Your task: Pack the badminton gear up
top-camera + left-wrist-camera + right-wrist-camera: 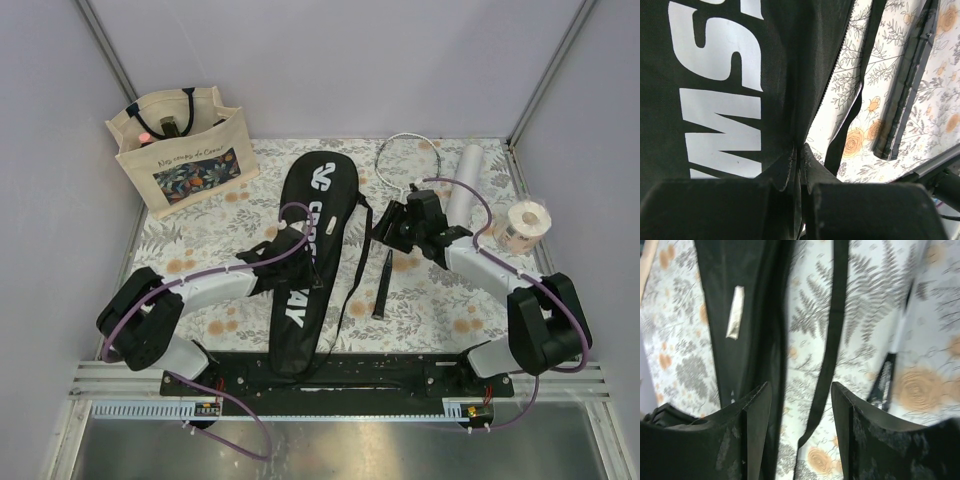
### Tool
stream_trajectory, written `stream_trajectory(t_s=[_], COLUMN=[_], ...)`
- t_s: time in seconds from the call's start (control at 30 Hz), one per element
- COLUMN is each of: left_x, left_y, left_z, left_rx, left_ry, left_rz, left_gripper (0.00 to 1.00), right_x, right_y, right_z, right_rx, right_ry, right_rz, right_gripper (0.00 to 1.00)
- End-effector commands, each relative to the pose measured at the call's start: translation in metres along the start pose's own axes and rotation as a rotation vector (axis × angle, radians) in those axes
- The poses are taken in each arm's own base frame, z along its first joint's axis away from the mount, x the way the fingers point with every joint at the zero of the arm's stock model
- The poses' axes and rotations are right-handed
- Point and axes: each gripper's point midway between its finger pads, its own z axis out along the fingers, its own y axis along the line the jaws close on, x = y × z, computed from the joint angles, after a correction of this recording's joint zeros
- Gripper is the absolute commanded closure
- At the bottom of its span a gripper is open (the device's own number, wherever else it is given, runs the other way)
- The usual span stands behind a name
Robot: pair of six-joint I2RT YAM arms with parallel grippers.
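The black cover, lettered "CROSSWAY", lies lengthwise in the middle of the table. My left gripper is shut on its right edge; in the left wrist view the fabric of the cover is pinched between the jaws. A white-framed racket lies right of the cover, its dark handle pointing toward me. Over its shaft hangs my right gripper, open. In the right wrist view the jaws stand apart above the cover's black strap, holding nothing. The white tube lies at the back right.
A beige floral tote bag stands at the back left. A pale tape roll sits near the right wall, beside the tube. A flowered cloth covers the table. Walls close in on three sides.
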Motion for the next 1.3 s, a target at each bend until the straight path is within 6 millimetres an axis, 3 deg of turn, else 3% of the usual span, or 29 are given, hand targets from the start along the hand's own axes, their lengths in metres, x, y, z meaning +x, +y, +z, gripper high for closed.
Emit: stream_trajectory(t_s=[0.0,0.3,0.53,0.67,0.83,0.93,1.1,1.27], left_x=[-0.03,-0.058,-0.079,-0.077,-0.082,-0.08,-0.08,-0.084], left_y=[-0.027,-0.033,-0.04,-0.053,-0.052,-0.052,-0.048,-0.043], left_z=[-0.007,-0.01,-0.018,-0.022,-0.021,-0.017,-0.015,-0.014], left_rx=[0.154,0.154,0.149,0.209,0.176,0.175,0.167,0.17], left_ry=[-0.035,0.03,0.048,0.088,0.116,0.147,0.16,0.136], left_rz=[-0.031,0.039,0.094,0.09,0.114,0.119,0.121,0.099], left_gripper=[1.0,1.0,1.0,1.0,1.0,1.0,1.0,1.0], right_x=[-0.026,-0.063,-0.051,-0.041,-0.03,-0.023,-0.027,-0.043], right_y=[-0.032,-0.062,-0.083,-0.094,-0.105,-0.108,-0.108,-0.097], right_z=[0.003,0.031,0.055,0.063,0.07,0.075,0.071,0.049], right_rx=[0.168,0.341,0.407,0.436,0.467,0.471,0.465,0.434], right_ry=[-0.031,-0.063,0.001,0.034,0.062,0.089,0.076,0.005], right_rz=[-0.044,-0.044,0.0,0.018,0.036,0.035,0.005,-0.054], right_gripper=[0.4,0.41,0.42,0.43,0.44,0.53,0.79,1.0])
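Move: The racket's shaft lies about 6 cm ahead of the right hand, 6 cm to its right and 9 cm below; from the left hand it is some 18 cm ahead, 26 cm right and slightly lower. At table level too, from the right hand, the racket handle is about 11 cm back and 4 cm right, and the strap's nearest stretch 5 cm ahead and 1 cm left. The bag's middle is roughly 10 cm straight ahead of the left hand, which pinches its zip edge. The racket's shaft, just beyond the handle, is met by the open right hand, which sinks some 9 cm while going about 6 cm forward and 6 cm right, tipping steeper downward; then it stays there and its fingers shut, pinching the shaft. The bag's zip edge stays in the left fingers and is drawn about 5 cm forward and 5 cm up. ##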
